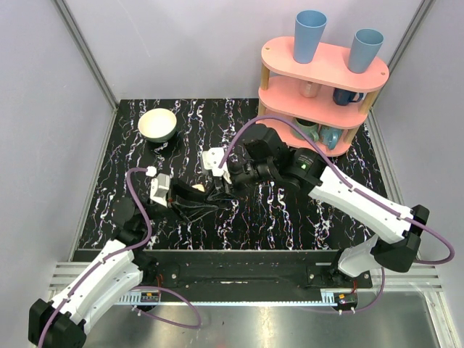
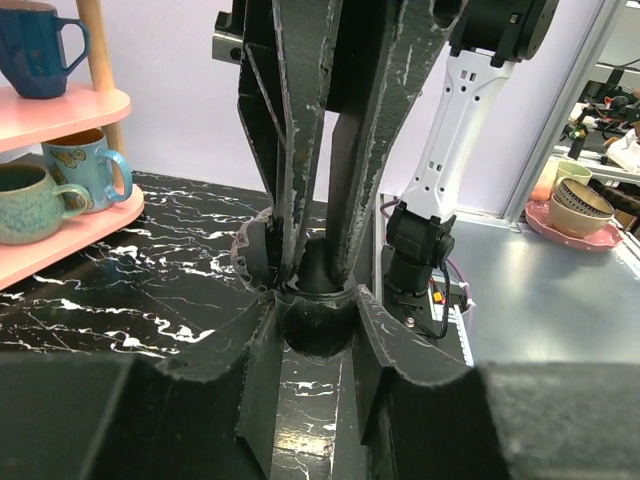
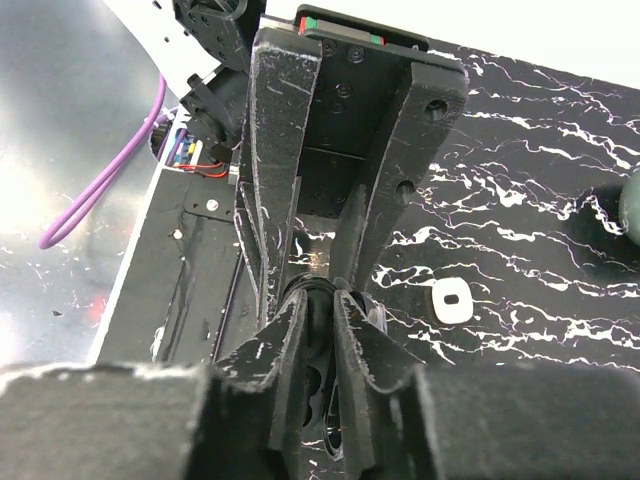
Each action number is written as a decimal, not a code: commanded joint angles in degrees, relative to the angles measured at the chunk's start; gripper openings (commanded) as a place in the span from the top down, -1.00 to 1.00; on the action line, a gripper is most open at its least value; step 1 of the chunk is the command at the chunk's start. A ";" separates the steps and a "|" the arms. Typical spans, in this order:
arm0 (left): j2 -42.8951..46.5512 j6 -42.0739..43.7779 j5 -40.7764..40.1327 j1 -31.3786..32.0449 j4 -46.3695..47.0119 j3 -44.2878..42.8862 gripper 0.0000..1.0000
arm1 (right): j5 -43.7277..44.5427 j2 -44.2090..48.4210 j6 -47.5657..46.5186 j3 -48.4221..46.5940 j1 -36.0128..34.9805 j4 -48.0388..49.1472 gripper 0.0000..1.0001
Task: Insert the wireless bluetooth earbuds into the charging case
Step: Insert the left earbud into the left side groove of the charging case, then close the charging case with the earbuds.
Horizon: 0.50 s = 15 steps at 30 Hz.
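Observation:
Both grippers meet at mid-table. My left gripper (image 1: 209, 196) (image 2: 316, 300) is shut on a dark rounded case-like object (image 2: 318, 328), held just above the marble top. My right gripper (image 1: 223, 188) (image 3: 320, 300) comes from the opposite side and is shut narrowly on the upper part of that object (image 3: 318, 388), where dark wells show. A small cream-white rounded-square piece with a dark centre (image 3: 452, 300) lies flat on the table beside the grippers, touching neither; a cream spot (image 1: 197, 187) shows by the left fingers. I see no separate earbuds; the fingers hide the object's inside.
A cream bowl (image 1: 158, 125) stands at the back left. A pink three-tier shelf (image 1: 322, 80) with blue cups and mugs stands at the back right; it also shows in the left wrist view (image 2: 70, 225). The table's metal front rail (image 1: 239, 290) runs by the arm bases.

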<state>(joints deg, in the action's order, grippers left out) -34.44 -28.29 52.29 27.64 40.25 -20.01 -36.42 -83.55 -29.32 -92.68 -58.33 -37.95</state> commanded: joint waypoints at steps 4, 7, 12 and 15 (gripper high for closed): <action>1.74 1.22 -1.84 0.40 5.81 -1.61 1.00 | 4.43 0.49 -0.30 1.45 -1.44 2.44 0.32; 2.00 1.31 -2.19 0.49 5.63 -1.44 1.00 | 5.31 2.68 0.14 3.21 -1.44 5.69 0.18; 2.27 1.92 -2.72 0.40 4.49 -1.44 1.00 | 6.89 7.78 2.95 9.61 -1.44 16.32 0.11; 2.53 2.19 -2.98 0.49 4.14 -1.44 1.00 | 8.03 10.07 3.65 12.17 -1.44 20.37 0.10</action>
<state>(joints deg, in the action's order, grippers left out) -33.04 -27.22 49.47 27.70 39.81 -20.01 -32.25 -77.12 -27.35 -83.33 -59.88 -26.98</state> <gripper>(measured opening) 0.336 0.443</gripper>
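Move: The left earbud is right at the right hand's fingertips, in the black charging case, whose middle lies roughly 1 cm right of that hand and 2 cm below it, level fore and aft. A white case lies some 12 cm ahead of the right hand, 8 cm left and 28 cm down. From the left hand, which already grips the charging case, the left earbud is about 2 cm right and 2 cm up. Right fingers open wider, freeing the left earbud as that hand rises about 0.5 cm; left hand keeps the case. ##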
